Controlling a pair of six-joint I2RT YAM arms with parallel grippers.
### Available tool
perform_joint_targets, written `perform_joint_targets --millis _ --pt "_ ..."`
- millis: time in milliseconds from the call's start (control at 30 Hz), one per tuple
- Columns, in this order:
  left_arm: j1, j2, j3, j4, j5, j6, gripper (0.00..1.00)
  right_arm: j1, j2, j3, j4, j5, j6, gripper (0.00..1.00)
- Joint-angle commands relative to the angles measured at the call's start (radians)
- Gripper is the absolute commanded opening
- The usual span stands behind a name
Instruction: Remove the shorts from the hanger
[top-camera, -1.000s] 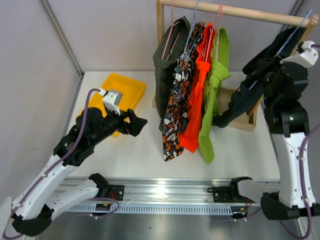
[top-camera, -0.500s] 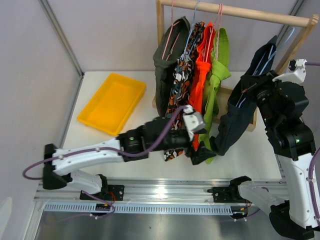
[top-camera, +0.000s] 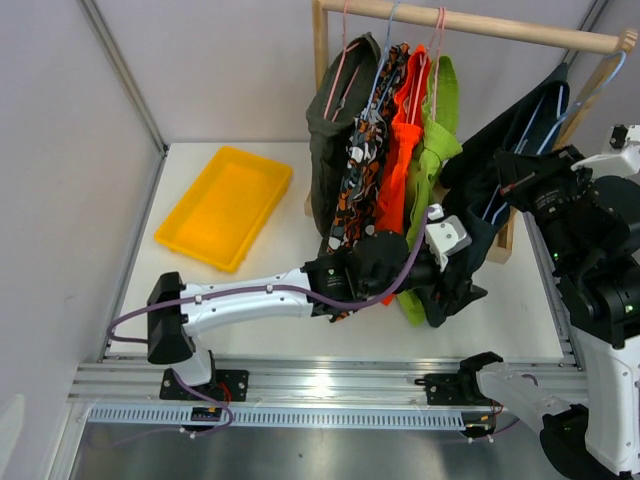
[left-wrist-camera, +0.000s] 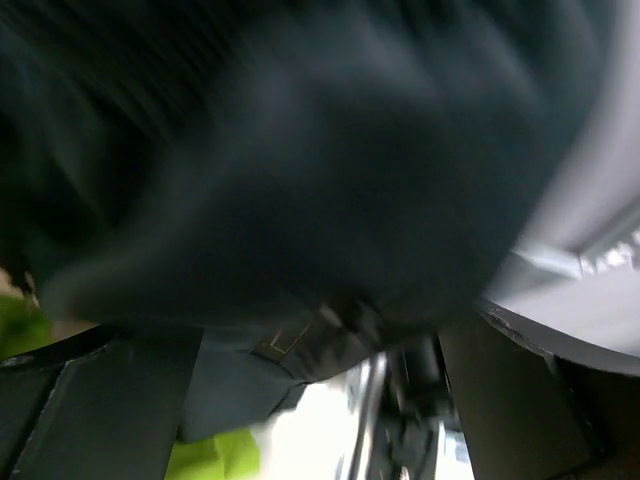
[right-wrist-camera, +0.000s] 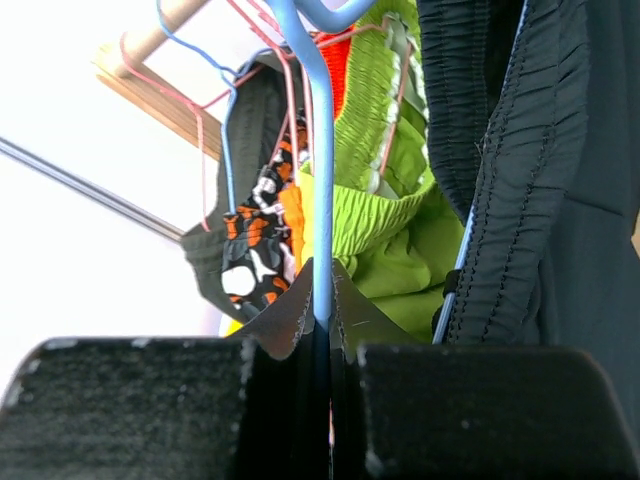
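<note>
The dark navy shorts hang on a blue hanger at the right end of the wooden rail. My right gripper is shut on the hanger's wire, with the navy cloth just to its left. My left gripper reaches across the table and stands open at the navy shorts' lower end. In the left wrist view the blurred navy cloth fills the frame in front of the wide-apart fingers. Olive, camouflage, orange and lime green shorts hang on the rail.
A yellow tray lies at the table's back left. The rack's wooden base sits behind the navy shorts. A grey wall and a slanted pole bound the left side.
My left arm has swept from beside the tray across the table to the navy shorts' lower end. The right gripper has come forward a little with the hanger, and the navy cloth has swung forward and left.
</note>
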Motion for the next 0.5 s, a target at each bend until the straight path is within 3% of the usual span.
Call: perform_joint_targets --millis 0,33,167,267,467 --pt "-0.006 0.038 0.096 0.068 -0.086 0.040 0.96 0.005 -0.025 0.053 0.015 -0.029 0.027 0.00" --pt "-0.006 0.044 0.109 0.067 -0.097 0.044 0.91 0.005 -0.028 0.051 0.003 -0.032 0.032 0.00" --pt "-0.007 0.056 0.112 0.071 -0.146 0.031 0.01 0.005 -0.036 0.048 -0.015 -0.024 0.038 0.00" --pt "-0.026 0.006 0.029 0.102 -0.167 0.008 0.00 0.003 -0.025 0.057 -0.017 -0.007 0.021 0.00" --pt "-0.171 -0.204 -0.323 0.193 -0.290 -0.004 0.00 0.005 0.038 0.118 -0.021 0.048 -0.040 0.00"
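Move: The dark shorts' lower leg hangs right at the left hand's open fingers, its middle some 2 cm ahead and 1 cm below. From there the green shorts hang about 18 cm ahead and 8 cm to the left, the orange shorts about 18 cm ahead and 14 cm to the left. From the right hand, which already grips the blue hanger, that lower leg lies about 10 cm back, 4 cm left and 17 cm below. The left fingers close on the dark shorts' lower leg and pinch it, the hand easing about 2 cm up and forward as they shut. With the cloth held, the left hand then pulls down, back and left, some 6 cm, away from the right hand. The right fingers keep their grip on the blue hanger, that hand drifting only about a centimetre. ##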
